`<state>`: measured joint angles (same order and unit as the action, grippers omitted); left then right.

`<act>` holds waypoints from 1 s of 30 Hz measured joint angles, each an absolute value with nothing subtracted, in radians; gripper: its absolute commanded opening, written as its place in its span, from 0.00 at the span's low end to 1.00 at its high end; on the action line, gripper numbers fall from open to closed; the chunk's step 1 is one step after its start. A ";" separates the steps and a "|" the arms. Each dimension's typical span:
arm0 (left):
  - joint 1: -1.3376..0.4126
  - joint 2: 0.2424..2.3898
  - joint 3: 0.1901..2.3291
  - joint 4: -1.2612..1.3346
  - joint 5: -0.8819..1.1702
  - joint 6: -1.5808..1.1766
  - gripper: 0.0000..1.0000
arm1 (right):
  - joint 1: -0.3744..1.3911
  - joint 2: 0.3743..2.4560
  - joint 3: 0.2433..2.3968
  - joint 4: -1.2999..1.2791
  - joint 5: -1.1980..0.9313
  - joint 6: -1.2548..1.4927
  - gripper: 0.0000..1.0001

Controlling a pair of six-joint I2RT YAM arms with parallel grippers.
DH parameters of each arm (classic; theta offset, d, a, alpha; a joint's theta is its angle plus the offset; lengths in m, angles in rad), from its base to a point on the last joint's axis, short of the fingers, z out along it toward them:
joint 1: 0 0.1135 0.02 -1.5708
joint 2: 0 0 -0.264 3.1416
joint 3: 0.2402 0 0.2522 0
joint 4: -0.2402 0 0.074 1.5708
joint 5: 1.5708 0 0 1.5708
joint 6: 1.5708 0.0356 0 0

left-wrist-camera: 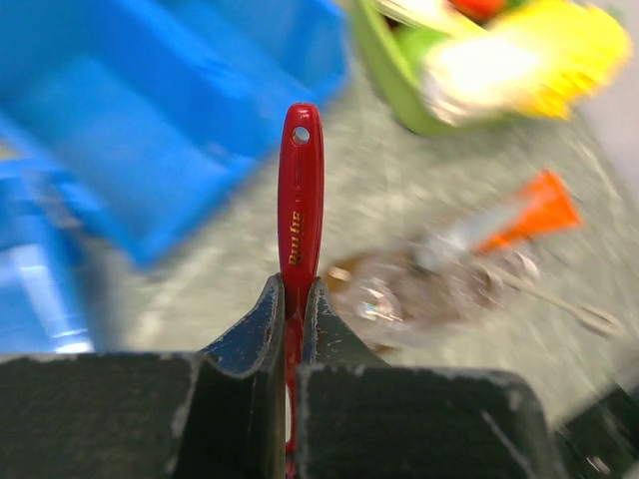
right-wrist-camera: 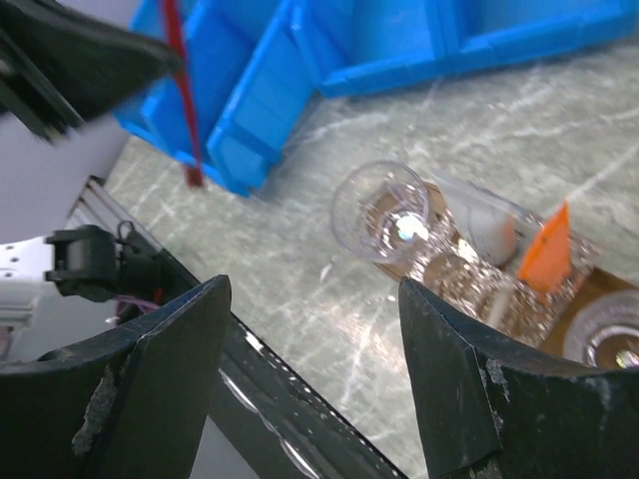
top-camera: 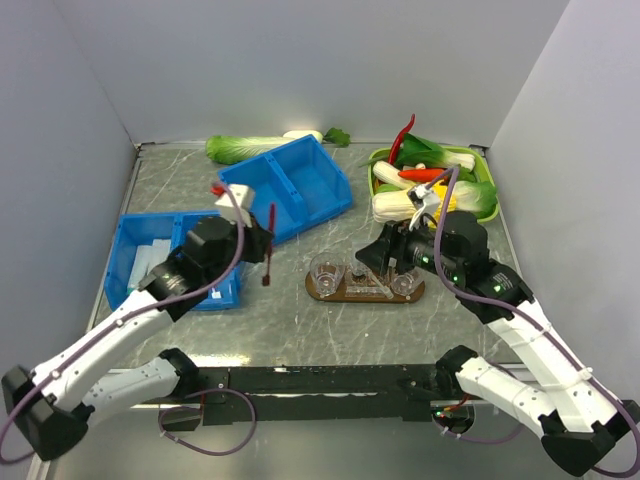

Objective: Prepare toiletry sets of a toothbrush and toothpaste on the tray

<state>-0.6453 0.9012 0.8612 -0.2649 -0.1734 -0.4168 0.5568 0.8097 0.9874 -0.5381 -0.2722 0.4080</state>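
Observation:
My left gripper (top-camera: 267, 243) is shut on a red toothbrush (top-camera: 270, 250) and holds it upright in the air, left of the tray (top-camera: 340, 293). In the left wrist view the red handle (left-wrist-camera: 301, 200) stands up from between the closed fingers (left-wrist-camera: 255, 329). The dark-brown tray carries two clear cups (top-camera: 323, 270) and a clear holder, and a white tube with an orange end (right-wrist-camera: 544, 249) lies among them. My right gripper (right-wrist-camera: 315, 299) hangs open over the tray's near side with nothing between its fingers. A cup (right-wrist-camera: 384, 210) stands just beyond it.
Two blue bins (top-camera: 290, 185) (top-camera: 165, 255) sit left and behind. A green tray of toy vegetables (top-camera: 430, 185) stands at the back right, close behind the right arm. A cabbage (top-camera: 245, 148) lies by the back wall. A black rail (top-camera: 320, 380) runs along the near edge.

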 measured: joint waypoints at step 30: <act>-1.286 1.275 1.041 -0.139 -0.491 -0.510 0.01 | 0.565 0.881 0.886 -0.349 -0.320 0.497 0.38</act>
<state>-1.2858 1.2751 1.0412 -0.1387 -0.4908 -0.5098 0.5652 0.8806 0.8860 -0.3492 -0.3199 0.4969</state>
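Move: The left hand already holds the red toothbrush, its handle end up. The open right gripper that receives the toothbrush is about 23 cm to this hand's right, 8 cm back and 4 cm higher. From the right hand, the toothbrush is some 23 cm left, 7 cm ahead and slightly lower. Some 20 cm below the right hand, the left glass stands 7 cm ahead and 8 cm left, and the clear holder 6 cm ahead and 3 cm right. Keeping its pinch on the red toothbrush, the left hand swings about 18 cm right and 10 cm back to the right gripper, turning some 20 degrees clockwise and easing to a stop. The right hand edges a little left and forward, rises slightly, then sinks about 3.5 cm, its fingers straddling the upper handle and partly closing at the end. ##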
